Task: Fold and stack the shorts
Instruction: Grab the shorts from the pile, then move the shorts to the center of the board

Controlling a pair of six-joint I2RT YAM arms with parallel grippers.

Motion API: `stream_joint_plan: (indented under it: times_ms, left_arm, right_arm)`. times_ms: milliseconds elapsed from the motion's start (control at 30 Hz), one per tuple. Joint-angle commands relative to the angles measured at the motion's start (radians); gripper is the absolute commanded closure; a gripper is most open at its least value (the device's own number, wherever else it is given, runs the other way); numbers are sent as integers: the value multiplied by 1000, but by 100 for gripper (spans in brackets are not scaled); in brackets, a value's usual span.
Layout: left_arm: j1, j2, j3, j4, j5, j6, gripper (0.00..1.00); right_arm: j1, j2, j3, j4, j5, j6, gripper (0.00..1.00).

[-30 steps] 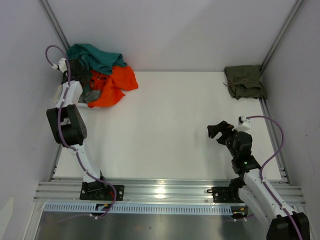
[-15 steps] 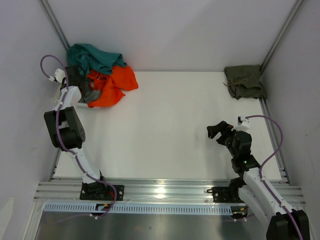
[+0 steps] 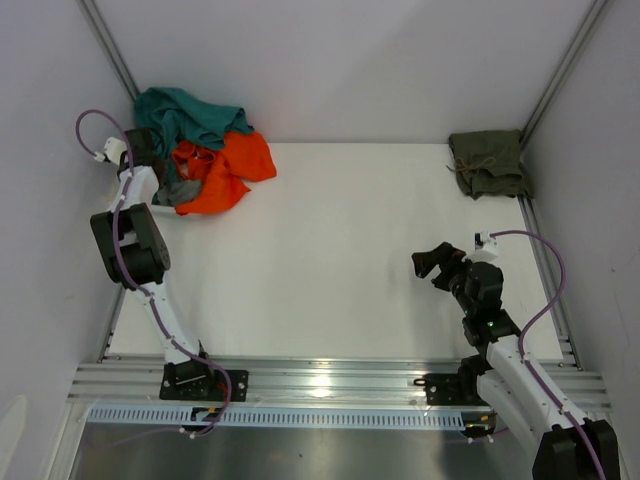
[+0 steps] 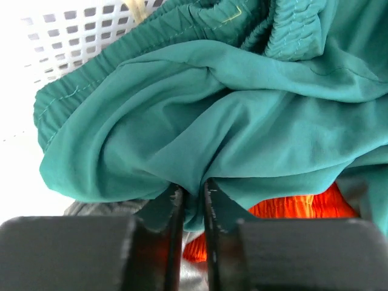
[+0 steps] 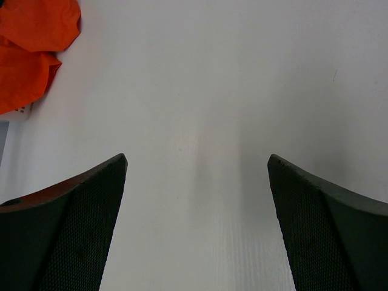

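The teal-green shorts (image 3: pixel 186 109) lie crumpled on a heap in the back left corner. They fill the left wrist view (image 4: pixel 212 103), gathered waistband at the top. My left gripper (image 3: pixel 141 152) is at the heap's left side, and its jaws (image 4: pixel 193 191) are shut on a pinched fold of the teal cloth. The olive-green shorts (image 3: pixel 488 163) lie folded in the back right corner. My right gripper (image 3: pixel 438 264) hovers over the bare table at the near right, open (image 5: pixel 197 163), with nothing between its fingers.
An orange garment (image 3: pixel 226 165) lies in the same heap, under and beside the teal shorts (image 4: pixel 294 207); its edge shows in the right wrist view (image 5: pixel 33 36). A white perforated basket (image 4: pixel 66 30) sits under the heap. Grey cloth (image 4: pixel 91 209) shows beneath.
My left gripper has edged down and slightly to the front left and closed from open onto a fold of the teal shorts. The right arm has barely moved.
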Motion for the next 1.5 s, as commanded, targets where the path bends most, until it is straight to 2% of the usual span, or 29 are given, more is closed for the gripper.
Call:
stream_joint_plan:
  times_ms: [0, 133, 200, 300, 367, 467, 533, 567, 600, 700, 767, 933, 1067, 1100, 1167, 1200, 1333, 1400, 1467]
  left_arm:
    - [7, 39, 79, 5, 28, -4, 98]
    - [4, 29, 86, 8, 19, -1, 100]
    - [-11, -25, 89, 8, 4, 18, 100]
    - [-57, -106, 171, -31, -45, 73, 100]
    - [-111, -181, 237, -33, -59, 189, 100]
    - [-201, -305, 204, 106, -64, 295, 100]
    - [-253, -453, 129, 201, -79, 407, 100]
    - [-316, -496, 119, 272, -94, 453, 100]
    - [-351, -566, 128, 284, -113, 544, 100]
    - [-434, -623, 260, 208, -130, 611, 100]
    - [-462, -691, 309, 183, -99, 579, 99]
    - [-499, -836, 273, 137, -68, 490, 100]
    - [-522, -1006, 127, 142, -16, 357, 100]
    - [-524, -1036, 24, 157, 31, 294, 100]
    - [-553, -1112, -54, 202, 51, 216, 99]
    - [-560, -1131, -150, 214, 71, 188, 100]
    - [-574, -1215, -292, 214, 195, 73, 99]
    - [-586, -1267, -324, 87, 216, 53, 100]
    - [-588, -1330, -416, 35, 237, 47, 100]
  right_arm:
    - [-5, -3, 36, 36, -8, 7, 1]
    - [-7, -12, 34, 30, -1, 2, 1]
    - [-8, -14, 33, 30, 0, -1, 1]
    - [-10, -23, 28, 31, 3, -3, 1]
    - [-10, -28, 25, 36, 0, -1, 1]
    - [-10, -26, 25, 42, -5, -1, 1]
    - [-10, -20, 25, 44, -9, -4, 1]
    - [-10, -18, 26, 45, -11, -7, 1]
    - [-10, -17, 26, 45, -9, -9, 1]
    - [-10, -20, 31, 39, -5, -21, 1]
    - [-10, -31, 29, 42, -12, -27, 1]
    - [-10, -40, 20, 70, -37, -30, 1]
    - [-8, -55, 28, 68, -64, -38, 1]
    - [-10, -61, 28, 67, -64, -45, 1]
    - [-7, -77, 22, 61, -60, -52, 1]
    - [-7, -92, 20, 59, -67, -56, 1]
    - [-4, -142, 10, 128, -201, -73, 3]
    - [2, -175, -7, 175, -324, -82, 5]
    - [16, -228, -26, 240, -382, -95, 5]
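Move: The left fingers already straddle the near-left part of the teal shorts; the middle of the teal shorts is about 7 cm ahead, 10 cm to the right and roughly level with the left hand. The orange shorts lie some 22 cm right and 3 cm back of that hand, the grey shorts about 9 cm right and 9 cm back, both some 5 cm lower. From the right hand, the teal shorts are roughly 33 cm ahead and 65 cm left. Squeeze the left fingers fully shut on the teal cloth, then whip it up out of the basket by some 55 cm while swinging back and to the right, keeping the pinch and tipping the fingers up from their downward slant. From the top, sink about 17 cm, still drifting right and slightly forward, turning the hand clockwise. Late on, start the right hand upward and a little left, its fingers tilting up. ##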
